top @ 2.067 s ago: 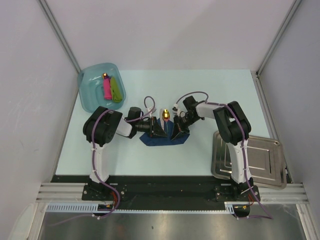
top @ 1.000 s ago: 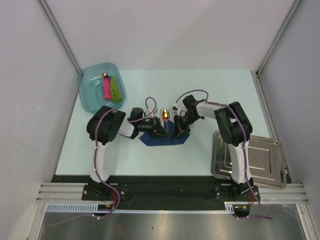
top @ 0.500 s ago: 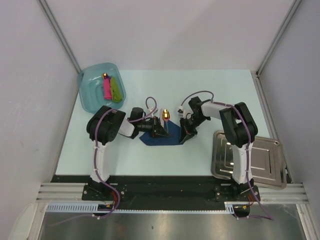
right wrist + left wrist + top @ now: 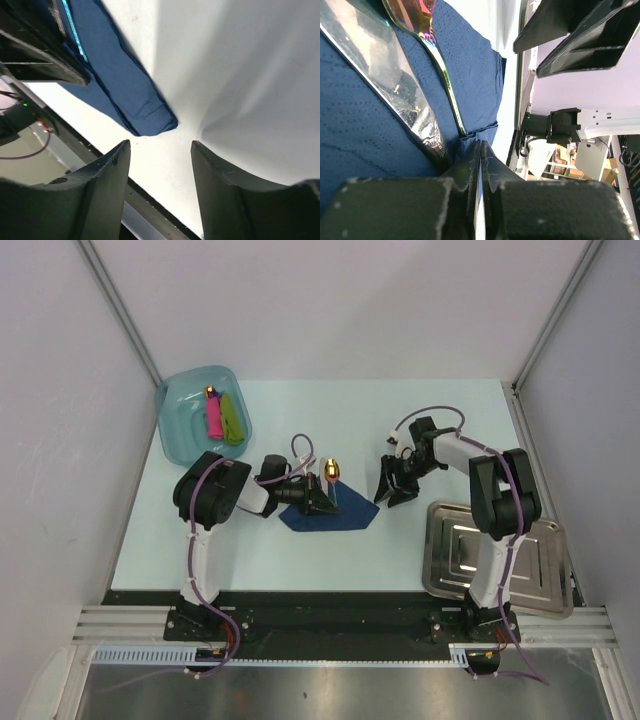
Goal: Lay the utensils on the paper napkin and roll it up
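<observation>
The navy paper napkin (image 4: 352, 516) lies mid-table, partly folded. The utensils lie on it: a shiny gold head (image 4: 331, 470) sticks out past its far edge. In the left wrist view an iridescent handle (image 4: 445, 75) and a silvery piece (image 4: 395, 85) rest on the blue sheet (image 4: 470, 60). My left gripper (image 4: 320, 504) (image 4: 481, 146) is shut, its tips pinching a folded napkin edge. My right gripper (image 4: 388, 492) (image 4: 157, 146) stands open just right of the napkin, with nothing between its fingers. The napkin's folded corner (image 4: 150, 117) lies just beyond its tips.
A pale teal tub (image 4: 178, 430) at the back left holds a pink and a lime-green rolled napkin. A steel tray (image 4: 520, 565) sits at the front right, by the right arm's base.
My right gripper opened, let go of the napkin's right side and drew away to the right. That side now lies flat. The left gripper closed from slightly open, almost in place.
</observation>
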Robot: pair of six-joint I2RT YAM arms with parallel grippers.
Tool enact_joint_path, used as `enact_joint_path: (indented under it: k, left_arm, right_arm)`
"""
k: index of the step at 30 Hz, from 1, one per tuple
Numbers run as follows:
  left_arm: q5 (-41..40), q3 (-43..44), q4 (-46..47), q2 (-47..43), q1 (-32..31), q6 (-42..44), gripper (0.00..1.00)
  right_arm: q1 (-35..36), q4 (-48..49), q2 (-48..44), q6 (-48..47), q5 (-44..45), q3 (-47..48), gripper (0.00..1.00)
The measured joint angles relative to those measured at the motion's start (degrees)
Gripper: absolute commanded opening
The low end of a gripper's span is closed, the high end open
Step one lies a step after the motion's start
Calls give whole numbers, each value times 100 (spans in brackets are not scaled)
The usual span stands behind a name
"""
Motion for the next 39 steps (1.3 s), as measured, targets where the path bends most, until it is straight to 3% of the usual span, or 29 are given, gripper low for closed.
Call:
enact_joint_path:
  k: [8, 18, 23, 28, 31, 32, 39]
  left_arm:
    - [9, 7, -22, 0, 0, 22, 6]
    - [33, 11, -26, 0, 0, 55, 6]
    - [35, 17, -44, 0, 0, 59, 6]
    - [37, 28, -79, 0, 2, 61, 6]
    - [37, 31, -83, 0, 2, 63, 6]
    - [37, 31, -83, 0, 2, 63, 6]
    - [37, 31, -81, 0, 2, 63, 5]
  right_arm:
    - [264, -55, 511, 111, -289, 260, 54]
    - [413, 748, 1130, 603, -2081, 341, 41]
    - [479, 1095, 1117, 756, -2660, 203, 50]
    - [507, 876, 1080, 647, -2430, 125, 52]
    - [509, 667, 1062, 538, -2149, 120, 44]
    - [511, 599, 1058, 492, -2068, 118, 36]
    - [509, 492, 1032, 479, -1978, 118, 17]
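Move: The napkin's free right end lies about 4 cm to the right hand's left, 3 cm back and some 3 cm below the open fingers. From that hand the spoon's middle is roughly 14 cm left and 4 cm ahead, and the knife lies beside it, about 16 cm left and 5 cm ahead. The left hand already pinches the fold at the spoon's handle end, with the napkin's right end about 10 cm to its right and 2 cm back. The right hand sweeps about 8 cm left to the napkin's right end, dipping just over 1 cm and then rising again while its fingers swing up some 25 degrees towards level. It then eases back right 1 to 2 cm and down, drawing towards the base to end 3 cm back, and closes its half-open fingers on the napkin's edge, while the left hand stays put and keeps its pinch on the fold by the spoon's handle. ##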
